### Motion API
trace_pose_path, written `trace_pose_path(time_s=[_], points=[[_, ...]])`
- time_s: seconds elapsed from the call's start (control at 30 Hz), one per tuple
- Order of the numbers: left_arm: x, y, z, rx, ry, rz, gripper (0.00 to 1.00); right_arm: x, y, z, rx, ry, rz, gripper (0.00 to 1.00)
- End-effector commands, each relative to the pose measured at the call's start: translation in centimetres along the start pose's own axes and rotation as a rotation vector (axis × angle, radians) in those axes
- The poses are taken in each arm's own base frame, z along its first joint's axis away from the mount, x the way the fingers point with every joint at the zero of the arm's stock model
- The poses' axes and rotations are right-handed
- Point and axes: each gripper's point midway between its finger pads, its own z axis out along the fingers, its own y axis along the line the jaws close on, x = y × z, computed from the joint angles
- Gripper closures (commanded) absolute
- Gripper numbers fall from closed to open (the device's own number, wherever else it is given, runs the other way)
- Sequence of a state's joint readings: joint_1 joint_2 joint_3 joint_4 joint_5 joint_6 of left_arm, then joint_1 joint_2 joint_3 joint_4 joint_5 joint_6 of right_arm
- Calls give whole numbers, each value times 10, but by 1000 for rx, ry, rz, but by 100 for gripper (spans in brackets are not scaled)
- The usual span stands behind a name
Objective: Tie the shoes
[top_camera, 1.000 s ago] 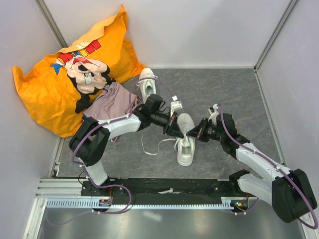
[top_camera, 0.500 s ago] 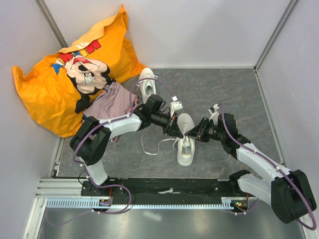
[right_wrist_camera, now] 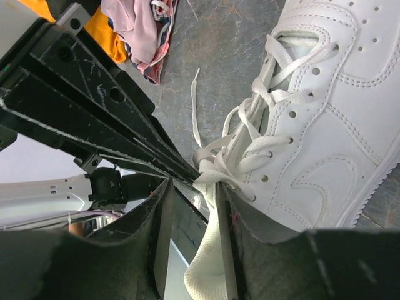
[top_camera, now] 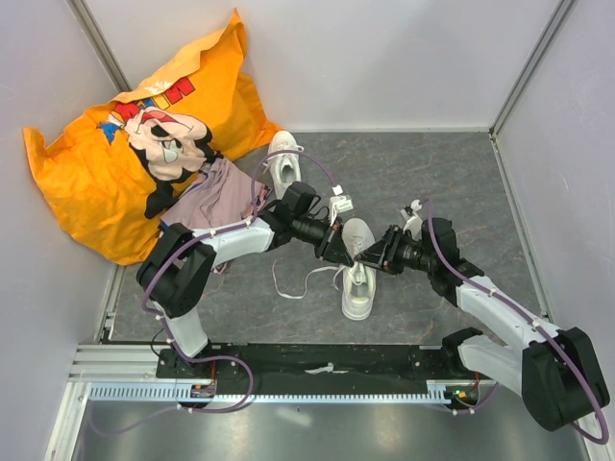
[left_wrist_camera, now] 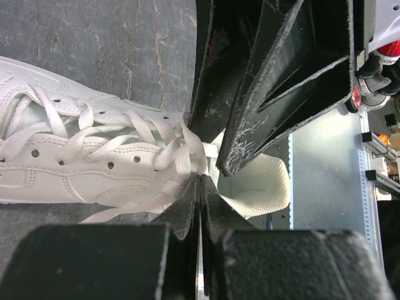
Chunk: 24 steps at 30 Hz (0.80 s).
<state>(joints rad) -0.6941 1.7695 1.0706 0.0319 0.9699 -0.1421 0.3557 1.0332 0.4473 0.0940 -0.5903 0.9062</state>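
Observation:
One white sneaker (top_camera: pixel 357 274) lies mid-table, toe toward the back, with loose laces (top_camera: pixel 288 283) trailing to its left. The other sneaker (top_camera: pixel 282 158) lies at the back by the cushion. My left gripper (top_camera: pixel 338 250) is at the near sneaker's tongue, and its jaws (left_wrist_camera: pixel 201 179) are pressed shut on a lace (left_wrist_camera: pixel 181 156) at the top eyelets. My right gripper (top_camera: pixel 369 255) faces it from the right. It stands open (right_wrist_camera: pixel 195 187) around the lace crossing (right_wrist_camera: pixel 219 165) and the mesh tongue (right_wrist_camera: pixel 206 269), and it grips nothing.
A large orange printed cushion (top_camera: pixel 115 144) fills the back left corner. A pinkish folded garment (top_camera: pixel 216 197) lies against it, close to the left arm. Grey walls close in the dark stone-patterned floor (top_camera: pixel 452 182). The arm bases stand on a rail (top_camera: pixel 317 370) at the near edge.
My right gripper has opened partway, hardly moving from its place. The left gripper and both sneakers stay about where they were.

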Motion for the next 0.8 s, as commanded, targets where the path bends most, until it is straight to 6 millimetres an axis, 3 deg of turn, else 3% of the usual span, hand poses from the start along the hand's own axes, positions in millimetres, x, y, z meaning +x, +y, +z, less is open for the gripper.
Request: trace_pose_path(time_s=[0.0,0.33,0.6,0.77], points=[[-4,-2,6,-12,10,41,99,-7,-6,5,24,-15,23,60],[4,-13,5,-3,46,87,97,-9,-5,6,18,-21,4,98],[-6,-32,-17,23,34,217,73,-10,4,-1,-30,-39,-56,100],[-25,-30,-28,27,8,252,70,-11,6,-1,-47,-45,-77,100]])
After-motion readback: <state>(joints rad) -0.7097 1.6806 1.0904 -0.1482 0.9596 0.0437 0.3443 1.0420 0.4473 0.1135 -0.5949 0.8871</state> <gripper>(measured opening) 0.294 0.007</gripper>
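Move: The shoe lace is still pinched in the shut left fingers, right at their tips. The right gripper hangs half open around the same strand, with the lace about 1 cm to its left and 1 cm below. From the left hand, the shoe opening is some 5 cm back, straight in line and about 3 cm lower. The loose lace end lies on the floor roughly 11 cm to its left, 5 cm back and 9 cm down. Hold the lace steady in the left fingers while you dip the right gripper about 1 cm and shut it on the same strand beside them, then raise the right back to its starting height. Once the right has closed, open the left fingers to about a quarter and draw them up and back off the lace, some 1.5 cm each way and a little to the left. ##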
